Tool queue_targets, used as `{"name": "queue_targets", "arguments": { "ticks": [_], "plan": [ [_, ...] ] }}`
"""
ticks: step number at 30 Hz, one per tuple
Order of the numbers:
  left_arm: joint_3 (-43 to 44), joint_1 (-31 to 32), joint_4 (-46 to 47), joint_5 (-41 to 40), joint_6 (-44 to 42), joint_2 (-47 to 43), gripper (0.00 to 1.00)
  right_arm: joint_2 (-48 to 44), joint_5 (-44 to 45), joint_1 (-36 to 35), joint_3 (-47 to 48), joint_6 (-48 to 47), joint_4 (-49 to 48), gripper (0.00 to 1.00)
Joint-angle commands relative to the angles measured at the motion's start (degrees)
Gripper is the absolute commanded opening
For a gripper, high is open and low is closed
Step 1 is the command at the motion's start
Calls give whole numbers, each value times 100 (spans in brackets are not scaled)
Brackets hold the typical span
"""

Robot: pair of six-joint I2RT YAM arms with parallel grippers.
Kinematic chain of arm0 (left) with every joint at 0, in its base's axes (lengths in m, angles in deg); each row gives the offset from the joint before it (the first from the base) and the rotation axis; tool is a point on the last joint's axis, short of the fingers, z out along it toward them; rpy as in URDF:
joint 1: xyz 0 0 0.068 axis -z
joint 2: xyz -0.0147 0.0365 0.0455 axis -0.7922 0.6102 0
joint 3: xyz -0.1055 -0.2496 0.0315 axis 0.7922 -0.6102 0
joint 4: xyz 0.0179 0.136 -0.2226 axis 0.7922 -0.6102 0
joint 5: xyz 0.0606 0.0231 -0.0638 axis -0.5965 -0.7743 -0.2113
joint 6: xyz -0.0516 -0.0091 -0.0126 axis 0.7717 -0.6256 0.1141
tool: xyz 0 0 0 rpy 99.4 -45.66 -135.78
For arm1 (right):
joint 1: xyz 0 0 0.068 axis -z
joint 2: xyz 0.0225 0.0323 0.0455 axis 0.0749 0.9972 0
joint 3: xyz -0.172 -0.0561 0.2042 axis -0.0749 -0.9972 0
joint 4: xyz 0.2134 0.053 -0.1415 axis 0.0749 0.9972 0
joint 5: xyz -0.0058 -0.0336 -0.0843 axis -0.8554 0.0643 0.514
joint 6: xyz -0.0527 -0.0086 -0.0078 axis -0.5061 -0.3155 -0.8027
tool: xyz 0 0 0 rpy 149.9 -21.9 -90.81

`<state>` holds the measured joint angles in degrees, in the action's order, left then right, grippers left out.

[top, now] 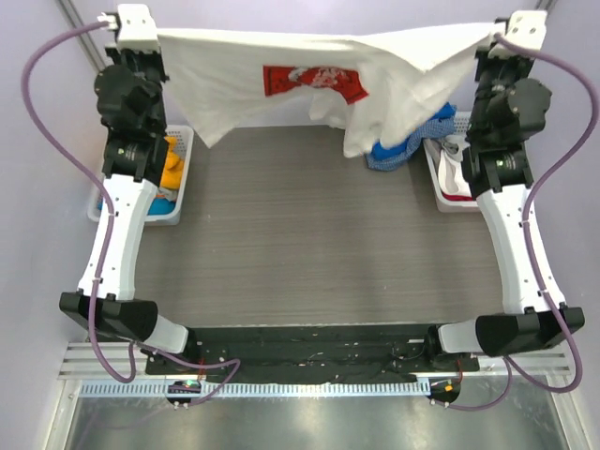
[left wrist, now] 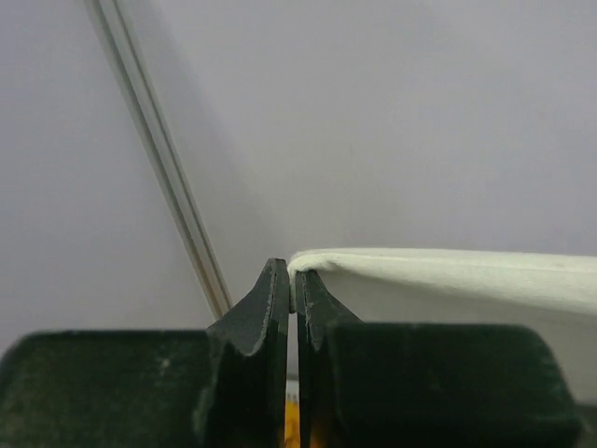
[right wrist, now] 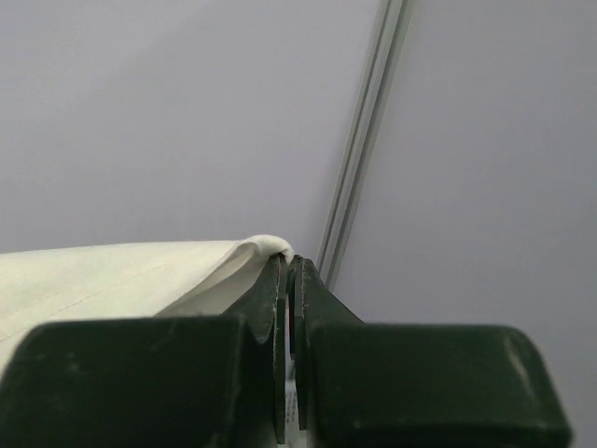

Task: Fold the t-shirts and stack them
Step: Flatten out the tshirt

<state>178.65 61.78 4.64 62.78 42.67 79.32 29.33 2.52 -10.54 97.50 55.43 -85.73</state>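
A large white t-shirt (top: 281,66) with a red square logo (top: 314,82) hangs stretched in the air over the far edge of the table, held at two corners. My left gripper (top: 157,36) is shut on its left corner. In the left wrist view the white cloth (left wrist: 448,273) runs off to the right from the pinched jaws of that gripper (left wrist: 294,280). My right gripper (top: 495,37) is shut on the right corner, where the cloth (right wrist: 121,273) leaves the same gripper (right wrist: 287,266) to the left. The shirt's right part droops in folds over a blue t-shirt (top: 398,150) lying on the table.
A white slatted basket (top: 186,141) at the far left holds an orange t-shirt (top: 172,167) and something blue. Another white basket (top: 441,192) at the far right holds white and red cloth. The grey wood-grain table (top: 319,244) lies below, with a lilac wall behind.
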Motion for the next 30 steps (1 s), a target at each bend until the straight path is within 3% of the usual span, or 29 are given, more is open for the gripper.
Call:
{"name": "queue_targets", "arguments": {
  "ticks": [1, 4, 10, 21, 30],
  "plan": [
    [-1683, -43, -237, 20, 63, -460, 0, -587, 400, 88, -1402, 259, 187, 1],
    [-2932, 45, -237, 135, -60, -846, 0, -974, 479, 88, -2744, 347, 328, 1],
    [-4473, 107, -412, 355, -191, -1523, 0, -1494, 304, 79, -4039, 541, 820, 1],
    [-5283, 160, -2125, 1197, -403, -2735, 0, -2495, -302, 88, -4867, 1059, 2366, 1],
    [-6128, 239, -3066, 1480, -675, -3431, 0, -3094, -1655, 88, -5308, 928, 4009, 1]
  ]
}}
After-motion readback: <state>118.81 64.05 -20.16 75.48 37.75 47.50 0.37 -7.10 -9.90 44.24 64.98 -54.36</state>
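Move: I still hold the t-shirt by two corners of its upper edge, its body swung out and hanging clear of the table. The middle of the table lies about 50 cm below: from my left hand some 5 cm ahead and 21 cm to the right, from my right about 9 cm ahead and 33 cm to the left. The left bin stands some 15 cm left of my left hand and 2 cm ahead; the right bin about 11 cm right and 10 cm ahead of my right hand, the blue cloth 22 cm ahead and 5 cm left. I whip both hands straight down towards the table, a fast drop of some 33 cm with the shirt edge stretched between them, my fingers tipping from slightly up to pointing downward, about 50 degrees in all. Then I draw both back towards my base by about 10 cm, nearly level at first and sinking a little more at the end, both grips kept shut on the corners. ##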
